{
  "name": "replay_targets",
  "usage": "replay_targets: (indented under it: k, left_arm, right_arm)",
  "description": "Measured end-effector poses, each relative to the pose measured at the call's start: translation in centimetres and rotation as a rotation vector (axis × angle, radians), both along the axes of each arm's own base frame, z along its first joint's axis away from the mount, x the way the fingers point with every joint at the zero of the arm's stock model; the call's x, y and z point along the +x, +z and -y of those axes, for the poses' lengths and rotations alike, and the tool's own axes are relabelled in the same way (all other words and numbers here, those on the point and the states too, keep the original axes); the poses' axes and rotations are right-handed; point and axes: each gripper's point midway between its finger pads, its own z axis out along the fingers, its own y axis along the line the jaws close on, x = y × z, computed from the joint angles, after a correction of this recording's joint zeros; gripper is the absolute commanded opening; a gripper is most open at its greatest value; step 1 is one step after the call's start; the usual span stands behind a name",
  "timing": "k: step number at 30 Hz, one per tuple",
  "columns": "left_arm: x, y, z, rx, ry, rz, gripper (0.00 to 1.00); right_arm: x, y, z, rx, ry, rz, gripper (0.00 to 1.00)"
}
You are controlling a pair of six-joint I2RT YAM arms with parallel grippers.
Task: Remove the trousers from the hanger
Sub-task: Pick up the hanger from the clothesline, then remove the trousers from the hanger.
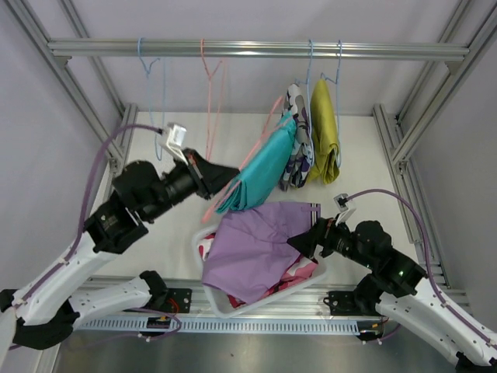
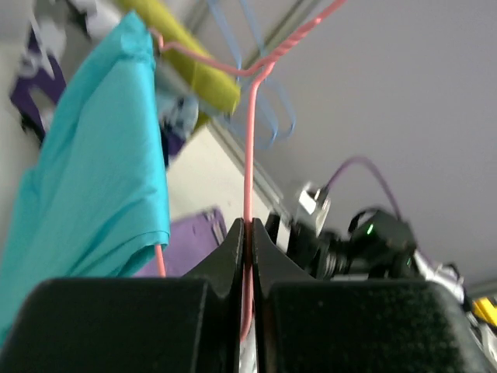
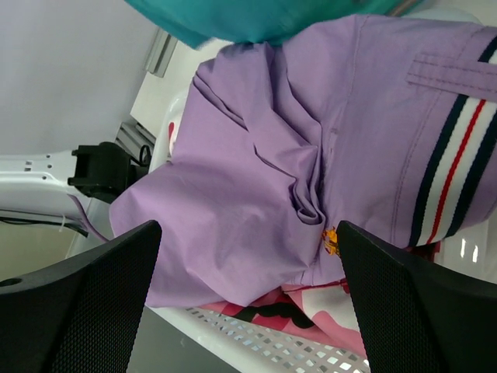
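Observation:
Teal trousers point(image 1: 264, 171) hang on a tilted pink hanger point(image 1: 260, 140) held off the rail, below its middle. My left gripper point(image 1: 227, 172) is shut on that hanger's wire point(image 2: 248, 155), with the teal cloth point(image 2: 101, 179) just beside the jaws. Camouflage trousers point(image 1: 299, 144) and mustard trousers point(image 1: 324, 128) hang on blue hangers on the rail. Lilac trousers point(image 1: 256, 249) with a striped side band lie on top of red-and-white patterned ones point(image 3: 326, 311) in a white basket point(image 1: 233, 307). My right gripper point(image 3: 248, 225) stands open just above the lilac cloth point(image 3: 256, 171), holding nothing.
An empty blue hanger point(image 1: 151, 70) and an empty pink hanger point(image 1: 211, 78) hang on the metal rail point(image 1: 256, 49) at the left. Frame posts stand along both sides of the table. The right arm point(image 2: 373, 241) shows beyond the left jaws.

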Motion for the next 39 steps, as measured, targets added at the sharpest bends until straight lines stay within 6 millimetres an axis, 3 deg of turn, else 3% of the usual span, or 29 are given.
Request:
replay_targets:
  k: [2,5,8,10,18,20,23,26,28,29,30,33,39]
  left_arm:
    - [-1.3,-3.7,0.4,0.027,-0.040,-0.042,0.01]
    - [-2.8,-11.7,1.8,0.105,-0.097,-0.146,0.01]
    - [-4.2,-18.3,3.1,0.221,-0.139,-0.248,0.00]
    - [-5.1,-20.4,3.6,0.266,-0.163,-0.276,0.00]
    - [-6.7,-21.4,5.9,0.288,-0.201,-0.269,0.01]
    - [-6.9,-21.8,6.2,0.298,-0.206,-0.272,0.01]
    - [-7.1,-21.9,6.5,0.303,-0.207,-0.271,0.00]
    - [-7.2,-21.9,6.5,0.300,-0.202,-0.272,0.01]
    - [-7.1,-21.9,6.5,0.299,-0.194,-0.269,0.01]
    - [-7.1,-21.9,6.4,0.298,-0.192,-0.267,0.00]
    - [-7.1,-21.8,6.3,0.296,-0.190,-0.265,0.00]
    - [-6.9,-22.2,6.0,0.301,-0.173,-0.269,0.00]
    - [-7.4,-22.4,5.7,0.305,-0.175,-0.268,0.01]
  right_arm:
    - [0.1,0.3,-0.2,0.012,0.003,0.009,0.99]
    - [0.2,0.5,-0.5,0.025,0.012,0.014,1.00]
    - [0.2,0.8,-1.0,0.036,0.031,0.018,0.99]
    - [0.1,1.5,-1.4,0.060,0.047,0.036,0.99]
    - [1.5,5.3,-3.0,0.143,0.044,0.122,0.99]
    - [2.1,5.3,-3.6,0.147,0.042,0.123,0.97]
    - [3.3,4.8,-5.0,0.144,0.043,0.116,0.85]
    - [4.5,3.8,-6.3,0.118,0.043,0.092,0.82]
    - [5.1,3.2,-7.0,0.097,0.045,0.078,0.66]
    - [5.4,3.0,-7.4,0.091,0.046,0.077,0.54]
    - [5.7,2.9,-7.6,0.089,0.045,0.080,0.30]
    - [5.4,4.2,-8.2,0.130,0.063,0.104,0.02]
    - [5.9,5.9,-8.3,0.164,0.041,0.129,0.00]
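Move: The left gripper already holds the pink hanger with the turquoise trousers hanging over it, middle about 5 cm ahead, 7 right and 10 below. The basket with the purple trousers lies some 10 cm back, 5 right and 38 below; the patterned trousers hang roughly 17 ahead, 15 right, 12 lower. From the open right gripper, the hanger's neck is about 13 cm ahead, 15 left and 28 above, the basket 4 back, 12 left, 14 below. Bring the left gripper quickly down about 22 cm towards the basket, easing back and right and tipping its fingers down some 25 degrees, then hold it nearly still. Raise the open right gripper and carry it left and forward to the lowered hanger, about 12 cm in all, then shut its fingers to pinch the wire at the neck. Keep the left fingers shut at the hanger's shoulder. ##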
